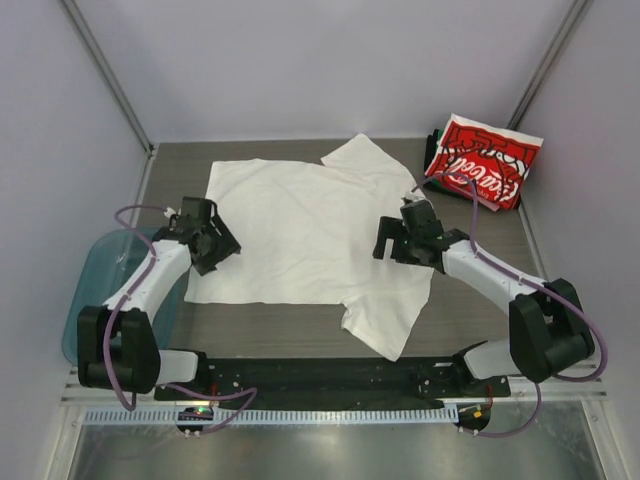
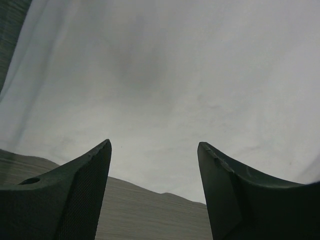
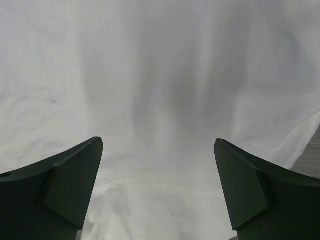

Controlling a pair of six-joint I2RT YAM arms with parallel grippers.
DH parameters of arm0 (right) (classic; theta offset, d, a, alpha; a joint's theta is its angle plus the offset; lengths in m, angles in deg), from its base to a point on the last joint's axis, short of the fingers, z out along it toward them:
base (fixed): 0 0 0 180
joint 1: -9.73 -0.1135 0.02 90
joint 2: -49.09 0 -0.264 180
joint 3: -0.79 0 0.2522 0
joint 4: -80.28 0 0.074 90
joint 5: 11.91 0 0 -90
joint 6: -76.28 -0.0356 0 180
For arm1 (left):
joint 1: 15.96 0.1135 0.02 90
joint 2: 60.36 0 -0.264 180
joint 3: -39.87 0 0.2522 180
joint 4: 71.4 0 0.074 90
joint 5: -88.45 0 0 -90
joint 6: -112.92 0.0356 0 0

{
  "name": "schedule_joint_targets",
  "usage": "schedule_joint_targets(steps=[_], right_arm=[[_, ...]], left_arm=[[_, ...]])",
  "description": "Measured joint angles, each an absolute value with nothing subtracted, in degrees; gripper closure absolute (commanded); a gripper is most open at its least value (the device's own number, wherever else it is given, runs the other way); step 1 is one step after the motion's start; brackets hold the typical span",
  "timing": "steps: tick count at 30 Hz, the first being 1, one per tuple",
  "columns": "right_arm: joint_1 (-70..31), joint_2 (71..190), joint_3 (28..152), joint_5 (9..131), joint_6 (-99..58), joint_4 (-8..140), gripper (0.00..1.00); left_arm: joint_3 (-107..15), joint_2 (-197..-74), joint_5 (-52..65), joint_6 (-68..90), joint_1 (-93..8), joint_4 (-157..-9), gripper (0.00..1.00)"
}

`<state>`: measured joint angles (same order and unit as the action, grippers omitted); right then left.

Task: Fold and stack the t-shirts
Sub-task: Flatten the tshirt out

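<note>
A plain white t-shirt (image 1: 300,230) lies spread flat in the middle of the table, one sleeve toward the back and one toward the front. My left gripper (image 1: 222,245) hovers at its left edge, open and empty; in the left wrist view the gripper (image 2: 154,146) has the shirt's edge (image 2: 165,90) just past the fingertips. My right gripper (image 1: 388,243) is over the shirt's right side, wide open with nothing in it; its wrist view shows the gripper (image 3: 159,142) above white cloth (image 3: 150,75). A folded red t-shirt with white lettering (image 1: 483,160) sits at the back right corner.
A teal translucent bin (image 1: 95,290) stands off the table's left edge beside the left arm. Grey walls and metal frame posts close in the table on three sides. Bare tabletop (image 1: 270,325) shows between the shirt and the arm bases.
</note>
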<state>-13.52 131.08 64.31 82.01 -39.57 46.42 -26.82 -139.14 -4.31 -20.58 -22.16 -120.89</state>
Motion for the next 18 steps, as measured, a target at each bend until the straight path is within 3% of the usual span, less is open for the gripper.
schedule_joint_targets(steps=[5, 13, 18], right_arm=[[-13.5, 125.2, 57.6, 78.7, -44.1, 49.4, 0.00], [-13.0, 124.5, 54.3, 80.5, -45.9, 49.2, 0.00], [-7.0, 125.4, 54.2, 82.0, -46.5, 47.5, 0.00]], left_arm=[[-20.7, -132.5, -7.2, -21.5, -22.1, -118.9, 0.29], [-19.9, -132.6, -15.6, -21.2, -19.3, -122.5, 0.29], [-19.9, -132.5, -18.0, -21.7, -17.9, -124.6, 0.31]])
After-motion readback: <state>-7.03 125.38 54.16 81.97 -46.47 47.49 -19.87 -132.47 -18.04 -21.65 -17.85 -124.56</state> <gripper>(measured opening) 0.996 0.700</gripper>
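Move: At its near left corner the white t-shirt lies about 11 cm left and 9 cm back of the left hand, 8 cm below; the teal bin's middle is some 28 cm left and 8 cm back. From the right hand, the t-shirt's near right corner is roughly 12 cm right, 11 cm back and 7 cm down. Its loose flap lies level sideways and some 17 cm back, the folded shirts about 27 cm right and 27 cm ahead. Drawing back over the spread cloth, both open hands then swing outward towards the t-shirt's near corners. The left goes about 7 cm left and 4 cm back, rolling its left side up and turning slightly counter-clockwise; the right first backs off some 3 cm, then slides 5 cm right, sinking 3 cm and turning some 10 degrees clockwise. Neither closes its fingers. ##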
